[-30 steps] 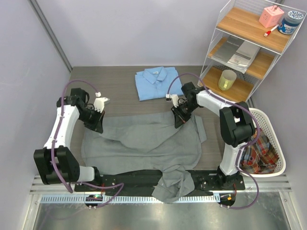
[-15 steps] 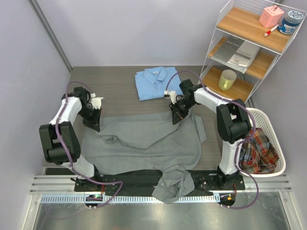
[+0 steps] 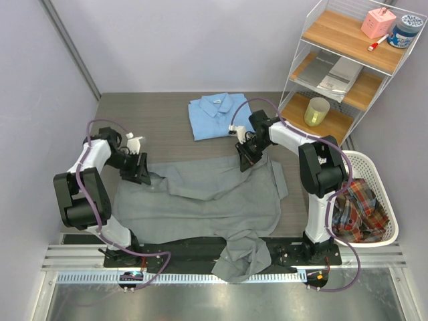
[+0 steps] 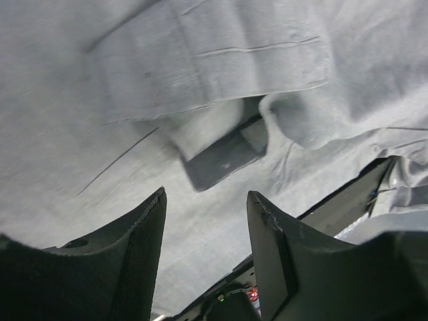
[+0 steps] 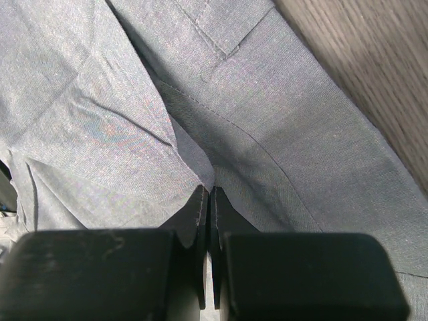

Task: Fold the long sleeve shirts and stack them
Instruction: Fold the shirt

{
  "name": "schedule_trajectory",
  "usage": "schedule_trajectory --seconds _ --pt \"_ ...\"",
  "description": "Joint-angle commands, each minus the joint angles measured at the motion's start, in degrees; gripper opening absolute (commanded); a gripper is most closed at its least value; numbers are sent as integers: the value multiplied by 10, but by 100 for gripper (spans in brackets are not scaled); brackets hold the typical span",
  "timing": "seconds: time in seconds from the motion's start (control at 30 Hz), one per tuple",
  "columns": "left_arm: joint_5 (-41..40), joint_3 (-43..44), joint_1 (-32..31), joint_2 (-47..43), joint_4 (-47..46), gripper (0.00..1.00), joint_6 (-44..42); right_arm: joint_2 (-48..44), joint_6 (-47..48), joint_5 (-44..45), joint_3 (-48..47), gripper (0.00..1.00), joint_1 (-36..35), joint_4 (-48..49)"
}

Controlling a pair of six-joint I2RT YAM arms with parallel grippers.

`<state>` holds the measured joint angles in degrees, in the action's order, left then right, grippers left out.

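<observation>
The grey long sleeve shirt [image 3: 207,197] lies spread and wrinkled across the table, one part hanging over the near edge. The light blue long sleeve shirt [image 3: 217,115] rests folded at the back. My left gripper [image 3: 141,174] stands open over the grey shirt's upper left corner, and the left wrist view shows rumpled grey cloth [image 4: 221,80] beneath its empty jaws [image 4: 206,204]. At the shirt's upper right edge my right gripper [image 3: 245,162] is shut, pinching a raised fold of the grey cloth [image 5: 200,144] at its fingertips [image 5: 212,192].
A wire shelf [image 3: 297,63] stands at the back right, holding a yellow cup [image 3: 317,111], papers, a pink box and a jar. A white basket [image 3: 378,184] with plaid cloth [image 3: 361,215] sits at the right. The black arm-base rail [image 3: 187,249] lines the near edge.
My left gripper has opened and let go of the grey shirt's upper left corner, which now lies on the table. The right gripper shifted slightly towards the back, still shut.
</observation>
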<state>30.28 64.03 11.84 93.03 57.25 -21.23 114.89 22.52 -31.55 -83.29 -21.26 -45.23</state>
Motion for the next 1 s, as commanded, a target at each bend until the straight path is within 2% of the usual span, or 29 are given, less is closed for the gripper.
schedule_trajectory --seconds 0.0,0.13,0.37,0.5,0.53,0.6,0.63,0.7,0.87,0.97 --pt "84 -4 -5 3 -9 53 -21 -2 1 7 -16 5 -3 8" --pt "96 16 -10 57 6 54 -26 -3 5 9 -17 5 -3 0" --pt "65 18 -17 87 -9 55 -29 -2 6 7 -15 5 -3 -2" --pt "74 25 -18 98 -14 52 -30 -3 6 7 -12 5 -4 -2" --pt "81 28 -19 101 -7 42 -35 -3 6 6 -13 5 -4 -3" --pt "97 39 -19 107 7 28 -41 -4 7 7 -12 5 -3 -3" --pt "100 44 -19 109 30 13 -50 -4 6 6 -12 6 -4 -3" --pt "96 65 -18 113 66 1 -52 -5 6 7 -14 5 -4 -5" --pt "36 113 2 112 187 0 -24 -17 10 12 -14 6 -9 -13" --pt "-10 131 22 104 218 0 -13 -25 16 12 -12 6 -12 -19"
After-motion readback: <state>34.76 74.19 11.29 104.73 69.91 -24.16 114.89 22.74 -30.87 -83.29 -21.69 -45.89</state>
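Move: The folded-over edge of the grey shirt that the open left fingers go for lies about 2 cm to the left hand's right and some 3 cm below, with nothing ahead or back. From that hand the folded blue shirt is about 22 cm ahead and 27 cm right. From the right hand, which already pinches the grey shirt, this edge lies roughly 35 cm left and 4 cm back; the blue shirt is some 19 cm ahead and 10 cm left, and the bunched sleeve hanging off the near edge about 33 cm straight back. The left hand slips about 2 cm right and sinks some 3 cm onto the folded-over edge of the grey shirt with its fingers open, shuts them to pinch that edge, then lifts it about 3 cm while easing a centimetre back left, the fingertips swinging some 10 degrees towards the right and the base. Meanwhile the right hand stays in place low over the shirt's far right part and keeps its pinch on the cloth. ##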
